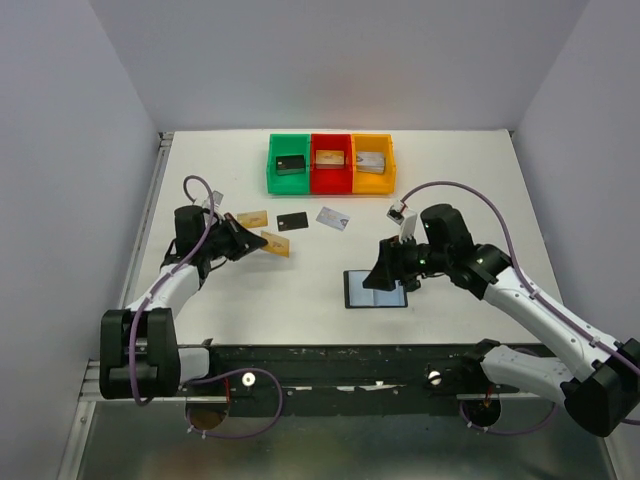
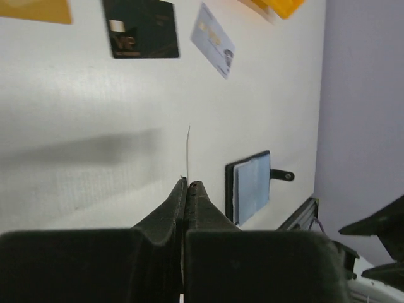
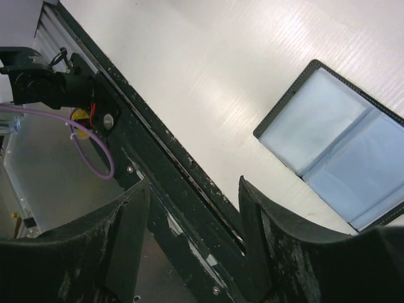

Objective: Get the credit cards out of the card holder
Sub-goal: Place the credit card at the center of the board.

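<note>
The card holder (image 1: 378, 291) lies open and flat near the table's front, its bluish pockets (image 3: 341, 142) facing up. My right gripper (image 1: 376, 279) hovers open over the holder's near-left side, nothing between its fingers (image 3: 252, 208). My left gripper (image 1: 248, 243) is shut on a tan-gold credit card (image 1: 276, 243), which shows edge-on (image 2: 188, 150) in the left wrist view. Three more credit cards lie on the table behind it: a tan one (image 1: 252, 217), a black one (image 1: 293, 221) and a silver one (image 1: 332, 218).
A green bin (image 1: 272, 172), a red bin (image 1: 330, 183) and an orange bin (image 1: 372, 183) stand in a row at the back, each holding a blocky item. The table's dark front rail (image 3: 164, 158) runs on the near side of my right gripper.
</note>
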Robot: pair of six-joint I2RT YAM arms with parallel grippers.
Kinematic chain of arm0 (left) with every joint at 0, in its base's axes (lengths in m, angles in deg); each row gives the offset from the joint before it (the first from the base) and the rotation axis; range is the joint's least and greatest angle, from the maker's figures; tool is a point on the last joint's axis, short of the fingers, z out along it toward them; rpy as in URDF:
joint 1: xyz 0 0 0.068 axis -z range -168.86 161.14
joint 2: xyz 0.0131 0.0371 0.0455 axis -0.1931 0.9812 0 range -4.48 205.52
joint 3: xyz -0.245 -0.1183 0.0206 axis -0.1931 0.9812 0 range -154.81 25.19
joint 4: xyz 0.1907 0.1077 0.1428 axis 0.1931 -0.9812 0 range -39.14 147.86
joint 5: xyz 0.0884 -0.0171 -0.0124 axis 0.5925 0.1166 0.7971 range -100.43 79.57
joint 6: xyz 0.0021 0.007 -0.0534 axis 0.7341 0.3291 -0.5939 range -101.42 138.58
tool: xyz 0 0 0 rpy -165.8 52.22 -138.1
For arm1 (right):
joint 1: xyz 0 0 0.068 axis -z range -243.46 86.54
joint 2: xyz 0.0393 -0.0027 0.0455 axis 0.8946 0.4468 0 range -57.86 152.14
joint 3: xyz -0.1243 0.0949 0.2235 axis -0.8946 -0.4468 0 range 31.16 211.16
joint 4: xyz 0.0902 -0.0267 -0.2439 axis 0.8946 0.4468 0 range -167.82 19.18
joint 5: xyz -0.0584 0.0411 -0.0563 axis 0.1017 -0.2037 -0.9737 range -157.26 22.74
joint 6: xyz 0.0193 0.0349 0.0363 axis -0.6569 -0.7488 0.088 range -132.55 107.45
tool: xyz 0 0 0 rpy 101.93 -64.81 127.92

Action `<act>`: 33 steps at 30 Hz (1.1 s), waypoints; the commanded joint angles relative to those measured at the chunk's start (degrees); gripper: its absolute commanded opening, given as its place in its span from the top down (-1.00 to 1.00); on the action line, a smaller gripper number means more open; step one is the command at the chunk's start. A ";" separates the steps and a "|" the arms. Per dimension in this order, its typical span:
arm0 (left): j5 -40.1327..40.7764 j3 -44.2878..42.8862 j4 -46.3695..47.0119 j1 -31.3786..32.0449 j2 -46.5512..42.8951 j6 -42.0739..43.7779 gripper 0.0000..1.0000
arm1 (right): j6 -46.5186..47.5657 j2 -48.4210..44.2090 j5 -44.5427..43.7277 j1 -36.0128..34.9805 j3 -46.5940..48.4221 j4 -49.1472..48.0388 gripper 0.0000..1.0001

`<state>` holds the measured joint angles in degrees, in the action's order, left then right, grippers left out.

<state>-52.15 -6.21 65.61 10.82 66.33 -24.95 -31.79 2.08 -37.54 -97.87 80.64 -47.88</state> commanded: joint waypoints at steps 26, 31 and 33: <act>9.90 -7.54 4.20 -9.61 20.33 1.61 0.71 | -3.87 0.70 -0.18 0.05 -5.00 -6.99 -0.29; 9.72 -8.33 2.54 -9.70 21.39 2.22 0.27 | -3.43 1.32 -0.53 0.05 -4.56 -6.29 -0.30; 9.81 -8.68 1.84 -9.70 21.57 2.48 0.20 | -3.52 1.32 -0.62 0.14 -4.65 -6.29 -0.31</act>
<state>-41.72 -13.10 68.62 1.64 87.03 -23.24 -35.66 3.04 -37.65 -97.87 75.54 -54.05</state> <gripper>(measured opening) 0.361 0.649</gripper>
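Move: Some 8 cm ahead of the left hand, about 5 cm to its left and 11 cm below lies the bare patch of board for the gold credit card it already holds. The first gold card lies about 6 cm beyond that patch and 1 cm farther left; the black card is 14 cm ahead of the hand and 5 cm to its right. For the right hand, the patch is roughly 22 cm forward, 32 cm left and 16 cm below. Swinging left, forward and down by some 8, 7 and 8 cm, the left hand carries the gripped gold card to the bare board just short of the first gold card, fast at first and then easing in. The wrist turns about 15 degrees counter-clockwise and tips down a little. Near the board its fingers part to about a third open. The empty, open right hand sinks about 2 cm. ##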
